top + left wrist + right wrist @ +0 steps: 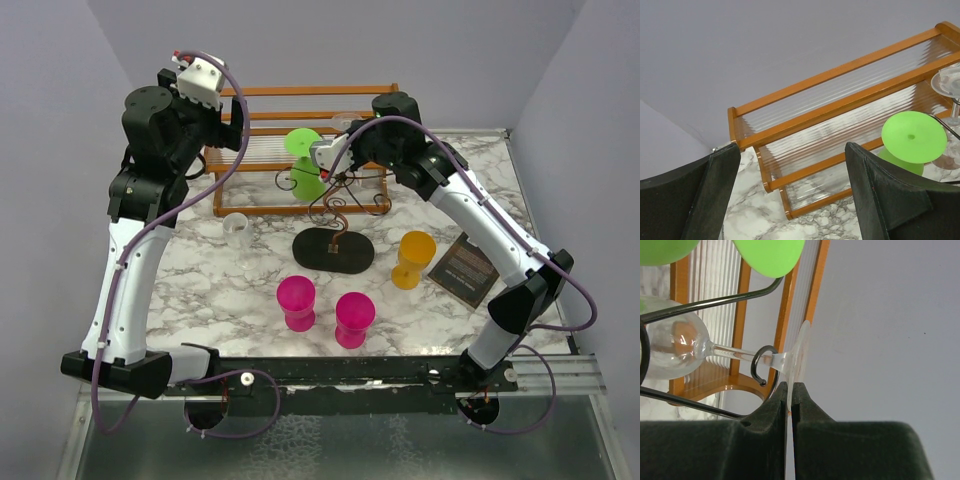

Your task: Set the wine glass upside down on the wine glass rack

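Observation:
The clear wine glass point(670, 345) lies sideways in the right wrist view. Its stem runs through a curled hook of the wine glass rack point(760, 365). My right gripper point(791, 390) is shut on the rim of the glass's flat foot. From above, that gripper point(335, 150) sits at the top of the dark wire rack point(333, 250), which stands mid-table on a black oval base. A green glass point(303, 160) hangs on the rack's left side. My left gripper point(790, 200) is open with nothing between its fingers, raised high at the back left point(228, 132).
An orange-brown wooden shelf point(300, 110) with ribbed clear panels stands behind the rack. In front stand two pink cups point(296, 302) point(354, 318), with an orange cup point(413, 258) to their right. A small clear glass point(237, 230) and a dark card point(463, 268) are also on the marble table.

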You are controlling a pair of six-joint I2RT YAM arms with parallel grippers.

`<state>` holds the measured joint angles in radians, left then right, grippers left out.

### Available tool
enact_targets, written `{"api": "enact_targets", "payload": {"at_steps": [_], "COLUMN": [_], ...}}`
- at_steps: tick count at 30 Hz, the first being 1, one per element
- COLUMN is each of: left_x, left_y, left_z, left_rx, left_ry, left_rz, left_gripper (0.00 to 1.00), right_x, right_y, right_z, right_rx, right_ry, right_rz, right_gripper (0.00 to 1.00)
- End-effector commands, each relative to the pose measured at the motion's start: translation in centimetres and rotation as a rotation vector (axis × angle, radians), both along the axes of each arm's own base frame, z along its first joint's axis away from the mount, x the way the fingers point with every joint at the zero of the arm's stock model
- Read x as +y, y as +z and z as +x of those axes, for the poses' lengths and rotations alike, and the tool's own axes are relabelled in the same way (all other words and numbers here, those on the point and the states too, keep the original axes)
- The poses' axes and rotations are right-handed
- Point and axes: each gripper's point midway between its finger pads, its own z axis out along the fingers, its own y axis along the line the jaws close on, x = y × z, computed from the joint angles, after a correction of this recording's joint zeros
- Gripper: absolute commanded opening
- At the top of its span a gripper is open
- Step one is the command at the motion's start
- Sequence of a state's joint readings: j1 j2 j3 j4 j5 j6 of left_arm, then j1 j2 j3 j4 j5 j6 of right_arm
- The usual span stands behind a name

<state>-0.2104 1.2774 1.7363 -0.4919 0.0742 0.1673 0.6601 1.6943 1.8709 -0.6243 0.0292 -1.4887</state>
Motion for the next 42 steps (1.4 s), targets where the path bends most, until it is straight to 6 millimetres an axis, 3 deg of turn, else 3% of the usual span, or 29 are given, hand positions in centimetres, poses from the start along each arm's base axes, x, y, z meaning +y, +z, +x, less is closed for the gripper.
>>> {"api": "enact_targets", "payload": {"at_steps": [1,10,17,26,32,42], "left_x": [-0.1,0.1,0.5,1.0,2.0,4.3], "left_y": [0.8,-0.5,-2.1,-6.2,-9.5,-16.7], "left_z": [-0.2,0.0,0.5,0.5,0.2,-0.7], "left_rx": [-0.033,-0.009,0.026,0.11,0.193,0.46], "left_ry": [-0.015,-0.008,0.007,0.016,0.048,0.022], "left_rz": [-0.004,0.015,0.056,0.126,0.179,0.095], "left_gripper": [0.88,0.88,0.88,0.88,0.89,0.89], "right_x": [0.4,0.0,-0.1,0.1,0.6,0.6], "right_y": [1.4,0.2,0.3,-0.3,0.6,2.6], "right_z": [-1.2,-1.6,-2.2,-3.1,-4.1,-6.2], "right_rx": [0.003,0.043,0.067,0.117,0.144,0.179], "right_ry": [0.035,0.026,0.026,0.056,0.092,0.136], "right_rz": [0.049,0.036,0.062,0.064,0.109,0.191], "right_gripper": [0.04,0.1,0.16,0.24,0.3,0.4]}}
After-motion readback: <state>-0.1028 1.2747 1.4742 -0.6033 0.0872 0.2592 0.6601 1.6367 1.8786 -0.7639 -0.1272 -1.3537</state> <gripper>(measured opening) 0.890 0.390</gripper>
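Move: The right fingers still pinch the foot rim of the clear wine glass, upside down on the wire rack; its middle is some 8 cm below this hand, 2 cm ahead and 2 cm left. The hung green glass is about 8 cm left, 4 cm back, 8 cm down; the rack hub 6 cm back, 3 cm left, 12 cm down. From the left hand, the standing clear glass is about 38 cm below, 3 cm back, 1 cm right; the green glass 15 cm right, 2 cm ahead, 19 cm down. The right fingers open from shut to about two-fifths, letting go of the foot rim, while the hand eases down some 2 cm and draws back about 4 cm from the clear glass, tipping slightly down and rising a little at the end. The empty, wide-open left hand, slow at first, sinks about 14 cm towards the standing clear glass beside the rack, tipping some 20 degrees down and swinging 4 cm left at the end. ##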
